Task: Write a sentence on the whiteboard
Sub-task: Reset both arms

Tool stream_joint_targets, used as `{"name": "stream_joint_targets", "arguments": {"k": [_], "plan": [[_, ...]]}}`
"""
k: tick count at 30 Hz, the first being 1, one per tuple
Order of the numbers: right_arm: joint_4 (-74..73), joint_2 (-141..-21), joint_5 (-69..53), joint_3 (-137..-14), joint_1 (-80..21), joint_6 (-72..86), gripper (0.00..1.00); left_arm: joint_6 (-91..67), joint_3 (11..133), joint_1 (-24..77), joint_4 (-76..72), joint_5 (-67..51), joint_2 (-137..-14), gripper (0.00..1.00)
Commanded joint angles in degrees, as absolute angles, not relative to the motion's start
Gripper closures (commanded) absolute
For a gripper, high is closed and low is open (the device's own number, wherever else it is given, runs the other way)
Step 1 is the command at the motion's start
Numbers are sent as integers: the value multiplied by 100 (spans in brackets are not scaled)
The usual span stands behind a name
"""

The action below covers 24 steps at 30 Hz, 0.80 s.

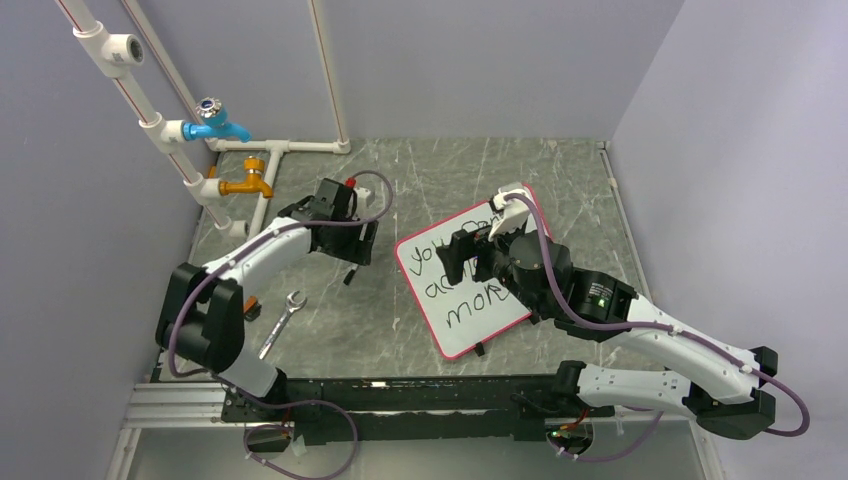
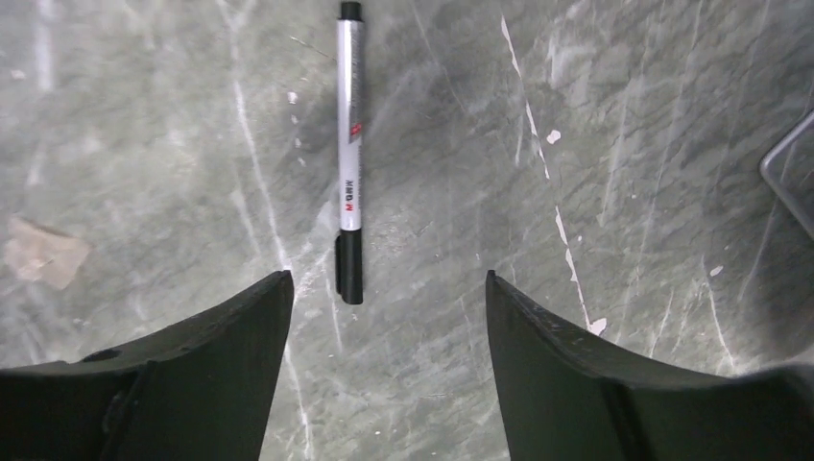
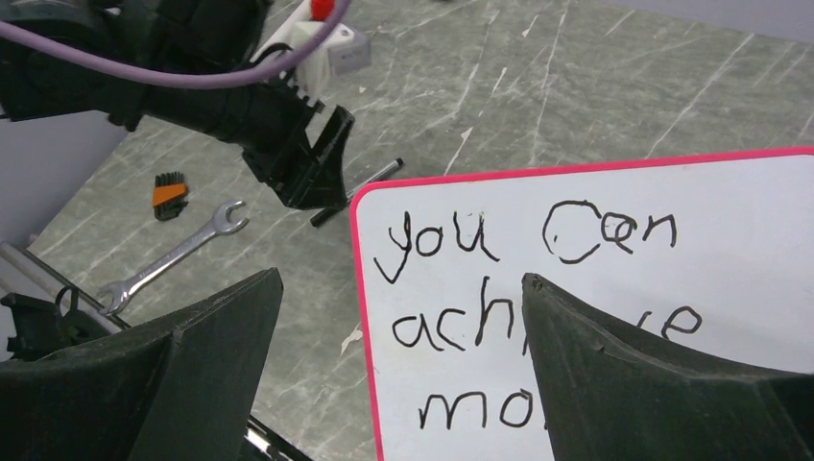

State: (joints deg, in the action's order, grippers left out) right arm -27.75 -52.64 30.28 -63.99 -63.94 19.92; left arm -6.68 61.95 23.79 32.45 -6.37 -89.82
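Observation:
The whiteboard [image 1: 442, 305] lies flat on the table, red-pink rim, with black handwriting in three lines; "you can" [image 3: 538, 230] is readable and the lower lines are partly hidden by a finger. My right gripper [image 3: 401, 279] hovers open over the board's left edge [image 1: 458, 262], holding nothing. A silver marker with a black cap [image 2: 349, 154] lies loose on the table left of the board [image 3: 370, 180]. My left gripper [image 2: 384, 279] stands open just above it [image 1: 358, 262]. The marker's capped end reaches between the fingertips, touching neither.
A steel wrench [image 1: 281, 323] and a small orange-and-black brush [image 3: 169, 192] lie on the table to the left. White pipes with a blue tap [image 1: 215, 125] and a yellow tap [image 1: 250, 183] stand at the back left. Grey walls enclose the table.

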Motion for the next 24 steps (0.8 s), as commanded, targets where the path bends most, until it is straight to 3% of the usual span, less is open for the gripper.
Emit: {"name": "stream_joint_targets", "arguments": {"k": [1, 5, 13, 15, 16, 24], "plan": [[-2689, -5166, 3279, -6502, -6394, 1953, 4, -666, 6320, 2480, 3156, -26, -8312, 19], [-2632, -5123, 3375, -6446, -6398, 1942, 4, -567, 6237, 2567, 2981, -18, -7879, 14], [-2326, -4885, 3550, -6176, -6398, 1904, 4, -247, 5667, 2848, 2122, 344, -6521, 13], [-2146, -4799, 3570, -5994, -6398, 1893, 4, -233, 5584, 2894, 1996, 336, -6207, 2], [-2068, -4758, 3591, -5927, -6394, 1883, 4, -241, 5544, 2913, 1924, 284, -6046, 1], [-1592, -4673, 3980, -5660, -6401, 1830, 3, -1033, 5125, 2889, 1160, 514, -4849, 1]]}}
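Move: The marker pen, already let go, lies on the table about 5 cm below the left hand and 2 cm ahead of it, neither left nor right. The wrench lies some 19 cm to the left of the left hand and 14 cm back; the whiteboard's middle is level with it and about 29 cm to its right. From the right hand the marker pen is roughly 24 cm left, 10 cm ahead and 28 cm below. The marker pen is left behind as the left hand rises about 18 cm off it, straight up at first, then easing back a little. The wrist tips the steeply downward fingers up some 40 degrees until they point mostly forward, while they open from well apart to fully wide. The right hand, empty and open, drifts about 2 cm right above the whiteboard. ##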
